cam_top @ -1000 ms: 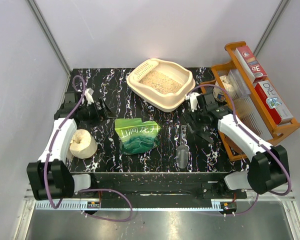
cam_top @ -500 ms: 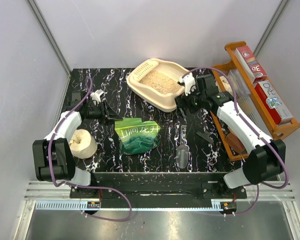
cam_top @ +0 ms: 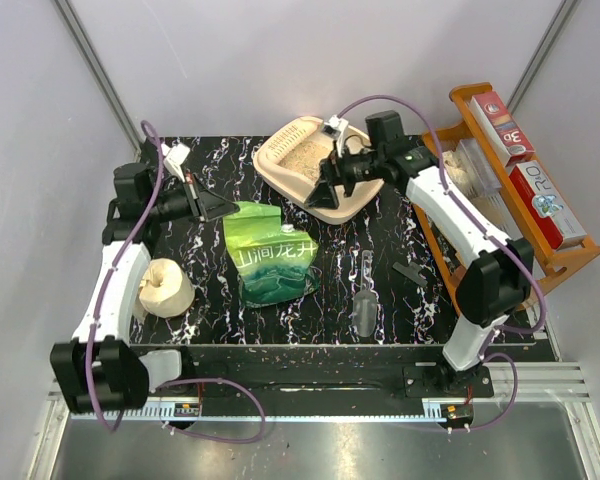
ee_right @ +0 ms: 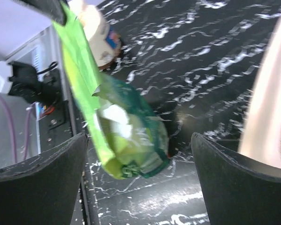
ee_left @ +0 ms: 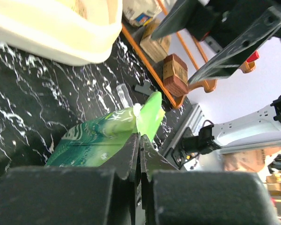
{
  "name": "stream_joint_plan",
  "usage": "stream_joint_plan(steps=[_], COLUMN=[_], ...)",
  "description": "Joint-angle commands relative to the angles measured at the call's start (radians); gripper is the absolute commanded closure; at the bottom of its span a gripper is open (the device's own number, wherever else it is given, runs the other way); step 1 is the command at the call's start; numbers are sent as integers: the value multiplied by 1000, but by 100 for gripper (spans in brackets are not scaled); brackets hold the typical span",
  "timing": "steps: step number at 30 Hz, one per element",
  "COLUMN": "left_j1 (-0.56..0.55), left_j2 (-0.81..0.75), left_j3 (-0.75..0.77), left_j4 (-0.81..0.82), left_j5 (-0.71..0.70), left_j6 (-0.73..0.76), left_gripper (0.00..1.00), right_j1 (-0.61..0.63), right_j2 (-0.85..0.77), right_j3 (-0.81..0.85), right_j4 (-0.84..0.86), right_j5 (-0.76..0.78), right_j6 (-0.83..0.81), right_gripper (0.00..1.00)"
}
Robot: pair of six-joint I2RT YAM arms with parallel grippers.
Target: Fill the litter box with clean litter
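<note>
The cream litter box stands at the back middle of the table, with pale tan clean litter inside. A green printed bag stands in front of it. My left gripper is shut on the bag's upper left corner; in the left wrist view the jaws pinch the bright green edge of the bag. My right gripper hovers open over the litter box's near side. In the right wrist view it faces the bag with nothing between its fingers, and the box rim is at right.
A small bin with a cream liner lies at the left front. A clear scoop and a small black piece lie right of the bag. An orange wooden rack with boxes fills the right edge.
My left gripper closed on the bag's top corner and pulled it upright. My right arm swung from beside the rack to above the litter box, still open.
</note>
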Motion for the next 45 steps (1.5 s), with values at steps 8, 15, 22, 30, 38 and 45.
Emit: stream_joint_plan(steps=[8, 15, 22, 30, 38, 45], left_j1=[2, 2, 1, -10, -70, -136], left_j2=[-135, -153, -169, -80, 94, 134], left_j3=[0, 0, 47, 338, 515, 477], left_j4=[135, 133, -10, -463, -660, -672], left_j5=[-50, -52, -44, -78, -149, -185], left_j6=[58, 78, 216, 957, 1294, 1348], left_gripper=[100, 100, 100, 26, 24, 32], right_j1=[155, 219, 236, 259, 284, 293], right_j2=[73, 165, 211, 238, 347, 363], right_j3=[62, 172, 235, 428, 654, 682], right_j4=[67, 75, 115, 67, -8, -22], right_j5=[-109, -109, -136, -136, -138, -121], right_j6=[-31, -51, -31, -146, -215, -200], right_gripper=[3, 6, 73, 100, 100, 100])
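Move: The left hand already pinches the litter bag's upper left corner. The middle of the bag's top edge lies some 8 cm to this hand's right, about level; the white tub stands about 18 cm to its left, 4 cm back and 19 cm lower. For the open right hand, the top edge is about 11 cm left, 5 cm back and 2 cm lower. The litter box lies roughly 18 cm ahead of the right hand, 1 cm right and 21 cm below; the scoop is 12 cm right, 11 cm back, 25 cm below. The right fingers shut on the bag's top edge after sweeping left and somewhat back to it, then keep their pinch, going a little farther left, slightly up and forward, about 15 cm left in all. The left hand raises its corner a little and holds; once the right has gripped, it lets go, opens wide, rolls some 60 degrees about its pointing line, arcs up and comes down again, open fingers astride the bag's left side. ##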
